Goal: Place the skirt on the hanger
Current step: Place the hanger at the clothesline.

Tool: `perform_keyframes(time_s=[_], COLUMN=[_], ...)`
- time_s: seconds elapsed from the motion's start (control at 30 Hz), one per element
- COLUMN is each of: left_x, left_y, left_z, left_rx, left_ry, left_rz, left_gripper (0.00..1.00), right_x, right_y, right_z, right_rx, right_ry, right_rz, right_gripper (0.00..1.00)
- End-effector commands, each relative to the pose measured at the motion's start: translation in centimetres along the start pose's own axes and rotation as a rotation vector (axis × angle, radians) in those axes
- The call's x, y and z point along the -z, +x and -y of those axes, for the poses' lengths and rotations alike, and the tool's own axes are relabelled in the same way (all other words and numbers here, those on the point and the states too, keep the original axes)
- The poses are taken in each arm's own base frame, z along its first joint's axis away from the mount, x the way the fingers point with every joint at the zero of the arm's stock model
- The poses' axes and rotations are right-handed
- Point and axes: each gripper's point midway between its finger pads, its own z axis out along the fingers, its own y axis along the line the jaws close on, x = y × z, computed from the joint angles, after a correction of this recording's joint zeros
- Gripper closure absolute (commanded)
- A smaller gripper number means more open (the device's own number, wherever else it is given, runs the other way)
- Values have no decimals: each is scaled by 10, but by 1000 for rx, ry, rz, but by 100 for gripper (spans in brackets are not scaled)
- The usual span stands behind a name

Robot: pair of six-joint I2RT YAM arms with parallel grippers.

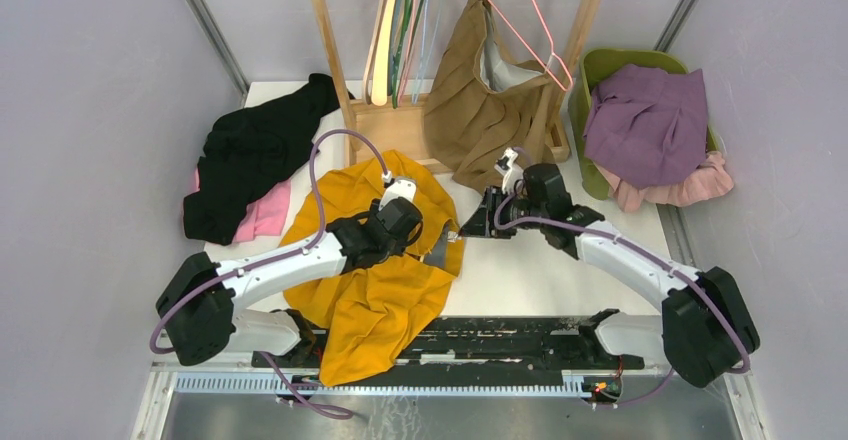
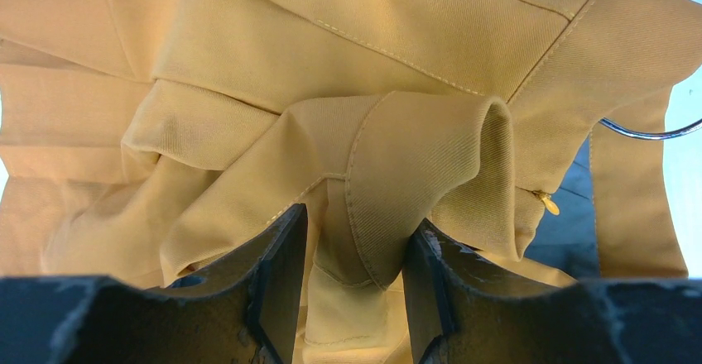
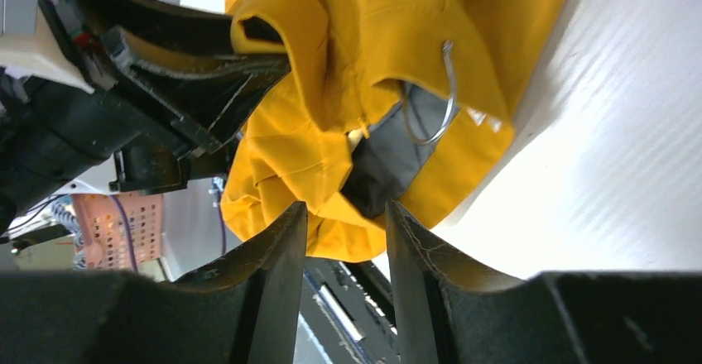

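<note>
The yellow skirt [image 1: 375, 280] lies crumpled on the white table in front of the left arm. My left gripper [image 1: 388, 235] is part open around a raised fold of its waistband [image 2: 397, 174], with the fold standing between the jaws [image 2: 356, 240]. A metal hanger hook [image 2: 654, 135] pokes out of the skirt's right edge and also shows in the right wrist view [image 3: 447, 91], beside a dark grey patch [image 3: 389, 157]. My right gripper [image 1: 470, 226] is open and empty [image 3: 346, 215], pointing at that same edge a short way from it.
A wooden rack [image 1: 395, 120] with several hangers stands at the back. A brown garment [image 1: 480, 100] hangs there on a pink wire hanger [image 1: 535, 30]. Black and pink clothes [image 1: 250, 160] lie at the back left. A green basket [image 1: 590, 70] with purple cloth stands at the back right.
</note>
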Motion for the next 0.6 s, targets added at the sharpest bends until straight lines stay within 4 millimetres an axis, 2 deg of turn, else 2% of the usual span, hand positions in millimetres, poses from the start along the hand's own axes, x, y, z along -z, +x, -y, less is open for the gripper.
perform_keyframes(time_s=[0.0, 0.1, 0.2, 0.4, 0.57], left_x=[-4, -6, -6, -5, -6], left_y=[-10, -10, -9, -13, -12], left_z=[0, 1, 2, 2, 2], left_rx=[78, 82, 86, 93, 96], left_ry=[-19, -16, -16, -11, -8], left_rz=[53, 54, 55, 72, 78], left_gripper=[49, 49, 49, 49, 48], right_x=[-8, -30, -50, -77, -91], right_y=[3, 20, 28, 39, 45], right_z=[-33, -46, -49, -32, -15], right_rx=[-34, -15, -35, -86, -113], right_ry=[-91, -62, -33, 36, 117], right_rz=[76, 103, 175, 234, 258], right_gripper=[55, 56, 56, 57, 58])
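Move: The right hand aims at the yellow hanger where it shows beside the zipper in the yellow skirt's waist opening: about 10 cm to its left, 3 cm back and 8 cm below. The metal hook stands some 4 cm left, 1 cm ahead and 5 cm below the right hand; the waistband fold between the left fingers is about 14 cm left, 1 cm back and 5 cm lower. From the left hand, that bit of hanger lies roughly 5 cm right, 1 cm ahead and 1 cm lower. With its fingers staying nearly half open, the right hand swings left and back, some 6 cm left and 5 cm back, passing on the base side of the hook, then turns mostly down for another 5 cm towards the hanger in the skirt's opening, easing slightly forward and left while it yaws about 10 degrees clockwise. The left hand stays in place, its half-open fingers still either side of the waistband fold, and the right fingertips come close to the cloth and hanger without a visible grip. ##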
